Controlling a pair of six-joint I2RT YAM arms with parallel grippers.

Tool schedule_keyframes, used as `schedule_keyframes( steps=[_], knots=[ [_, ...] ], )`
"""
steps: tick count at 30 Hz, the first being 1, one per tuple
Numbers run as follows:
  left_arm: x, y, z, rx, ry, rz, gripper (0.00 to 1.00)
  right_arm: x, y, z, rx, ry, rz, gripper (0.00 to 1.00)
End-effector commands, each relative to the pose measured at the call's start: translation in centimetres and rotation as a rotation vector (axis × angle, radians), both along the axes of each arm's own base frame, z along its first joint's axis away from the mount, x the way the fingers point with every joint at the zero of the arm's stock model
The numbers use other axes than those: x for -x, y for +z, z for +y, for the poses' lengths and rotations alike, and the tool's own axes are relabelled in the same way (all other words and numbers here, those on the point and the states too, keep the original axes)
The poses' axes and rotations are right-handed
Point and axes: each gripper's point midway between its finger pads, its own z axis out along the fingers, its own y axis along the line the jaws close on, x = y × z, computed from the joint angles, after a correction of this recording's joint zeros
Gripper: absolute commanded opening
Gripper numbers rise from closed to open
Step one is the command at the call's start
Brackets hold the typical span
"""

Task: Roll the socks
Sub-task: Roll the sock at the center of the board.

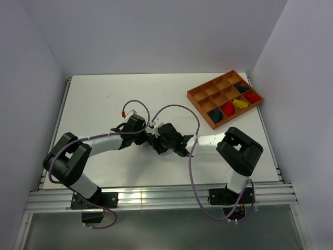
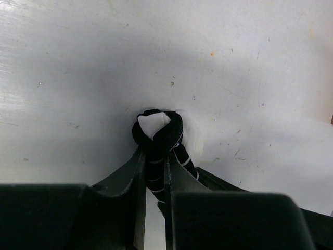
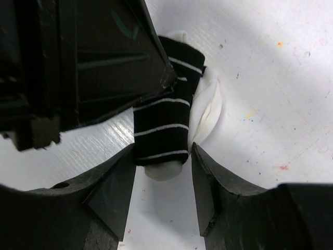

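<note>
A black-and-white striped sock (image 2: pixel 156 138) lies bunched on the white table, its white toe poking out of the knot-like roll. My left gripper (image 2: pixel 155 169) is shut on its striped middle. In the right wrist view the same sock (image 3: pixel 162 117) shows as a striped tube with a white end. That end sits between the tips of my right gripper (image 3: pixel 164 152), whose jaws stand open on either side of it. The left gripper's black body (image 3: pixel 93 62) fills the upper left of that view. From above, both grippers (image 1: pixel 155 139) meet mid-table and hide the sock.
An orange compartment tray (image 1: pixel 196 96) stands at the back right. It holds rolled bundles: red (image 1: pixel 228 108), dark (image 1: pixel 216 115) and yellow (image 1: pixel 240 103). Purple cables loop over both arms. Grey walls close in the table on three sides.
</note>
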Motion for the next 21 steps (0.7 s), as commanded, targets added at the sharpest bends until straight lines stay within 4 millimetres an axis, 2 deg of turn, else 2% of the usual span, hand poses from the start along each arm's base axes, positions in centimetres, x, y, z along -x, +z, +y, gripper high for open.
schedule_keyframes(
  steps=[1, 4, 5, 7, 8, 10, 11, 12, 14, 16, 18, 19, 21],
  knots=[
    [1.3, -1.3, 0.4, -0.061, -0.033, 0.050, 0.06, -1.9, 3.1, 1.7, -0.085, -0.036, -0.053, 0.53],
    [1.3, -1.2, 0.4, -0.062, -0.038, 0.046, 0.06, -2.0, 2.4, 1.6, -0.098, -0.042, -0.011, 0.45],
    [1.3, -1.2, 0.4, -0.060, -0.040, 0.044, 0.07, -2.0, 2.2, 1.4, -0.111, -0.039, 0.008, 0.36],
    [1.2, -1.0, 0.2, -0.048, -0.045, 0.030, 0.08, -1.8, 1.7, 1.1, -0.128, -0.044, 0.058, 0.26],
    [1.2, -0.8, 0.1, -0.038, -0.048, 0.022, 0.08, -1.8, 1.5, 0.9, -0.151, -0.044, 0.102, 0.13],
    [1.1, -0.6, 0.0, -0.033, -0.050, 0.012, 0.11, -1.7, 1.2, 0.6, -0.167, -0.048, 0.156, 0.03],
    [1.1, -0.4, 0.0, -0.031, -0.049, 0.008, 0.13, -1.0, 1.0, 0.8, -0.201, -0.034, 0.223, 0.00],
    [1.0, -0.3, 0.0, -0.030, -0.051, 0.002, 0.17, -1.5, 1.1, 0.3, -0.225, -0.049, 0.256, 0.00],
    [0.8, 0.2, -0.1, -0.019, -0.047, -0.017, 0.22, -0.5, 0.8, 0.4, -0.287, -0.035, 0.394, 0.00],
    [0.9, 0.4, 0.0, -0.009, -0.045, -0.023, 0.28, -0.9, 1.0, 0.0, -0.353, -0.040, 0.470, 0.00],
    [1.0, 0.7, 0.0, 0.003, -0.044, -0.036, 0.34, 0.3, 0.8, 0.2, -0.417, -0.027, 0.616, 0.00],
    [1.1, 0.7, 0.1, 0.004, -0.043, -0.035, 0.36, -0.2, 1.0, 0.0, -0.458, -0.032, 0.643, 0.00],
    [0.8, 1.4, 0.0, 0.025, -0.037, -0.068, 0.43, 0.3, 0.4, -0.1, -0.512, -0.059, 0.769, 0.00]
  ],
)
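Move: The half-rolled striped sock is between the two hands at board level: its middle is about 2 cm ahead and 2 cm left of the right hand, whose part-open fingers straddle its near end. From the left hand, whose nearly shut fingers already hold the rolled part, the sock's middle is about 2 cm to the right and 1 cm back. Nothing else stands close by. Closing first and then rolling, the right hand shuts its fingers on the near end of the sock and, keeping the pinch, turns at the wrist some 40 degrees so the fingers point more to the left. It shifts only about 1 cm forward and 1 cm right. Late in that turn the left fingers open around the rolled part, that hand easing up by half a centimetre. ##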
